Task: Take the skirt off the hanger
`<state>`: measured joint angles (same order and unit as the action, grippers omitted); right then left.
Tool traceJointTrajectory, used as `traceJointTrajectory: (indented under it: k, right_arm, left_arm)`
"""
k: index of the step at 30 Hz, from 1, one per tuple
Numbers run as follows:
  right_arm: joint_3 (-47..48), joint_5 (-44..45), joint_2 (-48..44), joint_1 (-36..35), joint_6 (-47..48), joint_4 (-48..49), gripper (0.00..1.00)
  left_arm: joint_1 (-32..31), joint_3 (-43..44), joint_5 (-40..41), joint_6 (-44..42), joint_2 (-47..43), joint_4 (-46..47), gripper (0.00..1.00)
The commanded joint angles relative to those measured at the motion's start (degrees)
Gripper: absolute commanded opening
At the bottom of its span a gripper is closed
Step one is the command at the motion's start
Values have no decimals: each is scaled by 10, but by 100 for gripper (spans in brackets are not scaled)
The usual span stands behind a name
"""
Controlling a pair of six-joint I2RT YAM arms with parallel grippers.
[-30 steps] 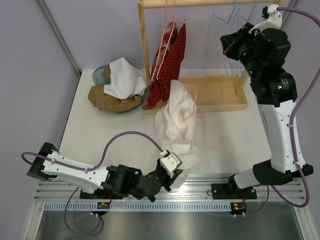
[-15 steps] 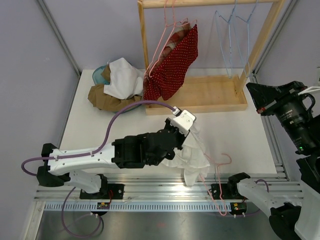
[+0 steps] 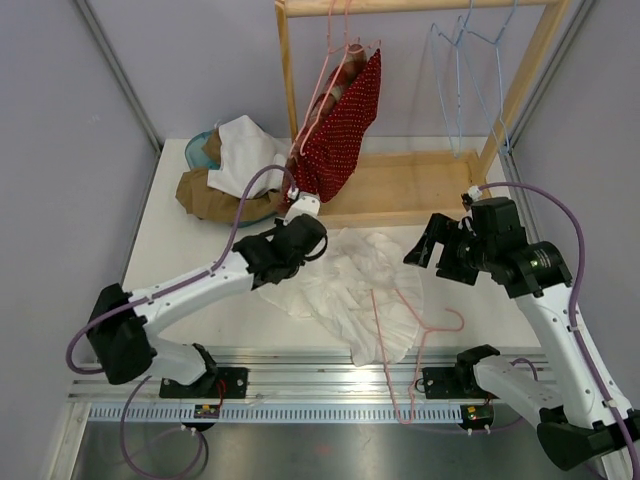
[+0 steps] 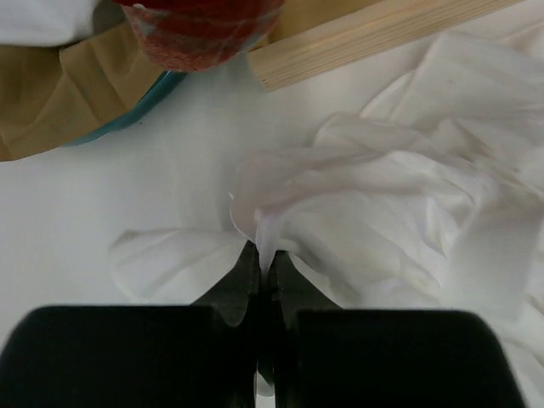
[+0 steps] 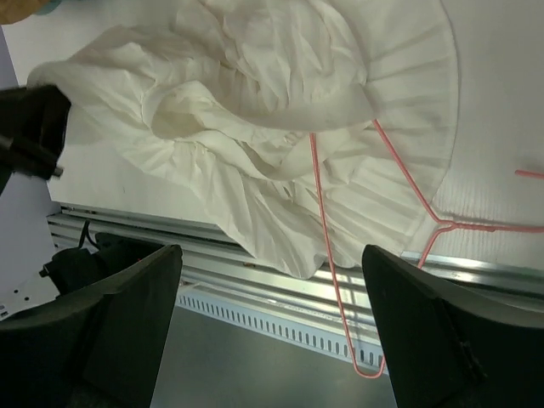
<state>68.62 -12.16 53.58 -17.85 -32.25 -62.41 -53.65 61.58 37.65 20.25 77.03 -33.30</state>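
The white skirt (image 3: 345,285) lies spread and crumpled on the table. A pink wire hanger (image 3: 425,335) lies across its near right part. The hanger's hook lies bare on the table to the right of the skirt, and its long end juts past the table's front edge. My left gripper (image 3: 312,238) is shut on a fold at the skirt's far left edge. In the left wrist view the gripper (image 4: 263,263) pinches the skirt (image 4: 382,195) between its fingertips. My right gripper (image 3: 428,248) hovers open above the skirt's right side. In its own view the gripper (image 5: 289,340) is empty over the skirt (image 5: 280,127) and the hanger (image 5: 327,255).
A wooden rack (image 3: 420,195) stands at the back with a red dotted garment (image 3: 340,125) on a pink hanger and blue wire hangers (image 3: 465,70). A teal bowl (image 3: 200,150) heaped with brown and white cloth sits at the back left. An aluminium rail (image 3: 330,375) runs along the front edge.
The left gripper has carried its fold of skirt toward the rack, and the skirt now lies flat. The right gripper has swung in over the table and opened. The hanger lies on the table.
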Motion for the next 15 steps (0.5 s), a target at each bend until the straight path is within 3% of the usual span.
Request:
traceJointTrajectory:
  k: [1, 5, 8, 15]
  right_arm:
    - [-13, -29, -23, -1, -22, -17, 94]
    - [-51, -47, -41, -2, -30, -39, 94]
    - [-73, -48, -54, -2, -34, -60, 94]
    - [-160, -89, -70, -2, -55, -25, 91]
  left_arm:
    - [77, 67, -30, 31, 70, 3, 0]
    - [159, 142, -92, 17, 165, 15, 0]
    - [202, 174, -76, 10, 196, 22, 0]
    - [347, 167, -99, 46, 179, 34, 0]
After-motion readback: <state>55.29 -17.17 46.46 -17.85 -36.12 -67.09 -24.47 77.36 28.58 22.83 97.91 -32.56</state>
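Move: The clothes-filled bin is about 20 cm ahead of my left hand, 17 cm to its left and 12 cm lower. The rack corner lies roughly 10 cm straight ahead; the red dotted skirt hangs some 17 cm ahead and 6 cm to the right. The white skirt, its edge in my left fingers, spreads 10 cm back and 9 cm right. From my open right hand, the pink hanger is about 14 cm back, 3 cm right and 23 cm down. Still pinching the white skirt's edge, my left hand drags it towards the clothes in the bin, about 14 cm forward and 10 cm left, sinking a little and turning some 25 degrees counter-clockwise. My right hand, fingers still wide open, sinks and draws back about 6 cm each way towards the pink hanger, tipping further down. ##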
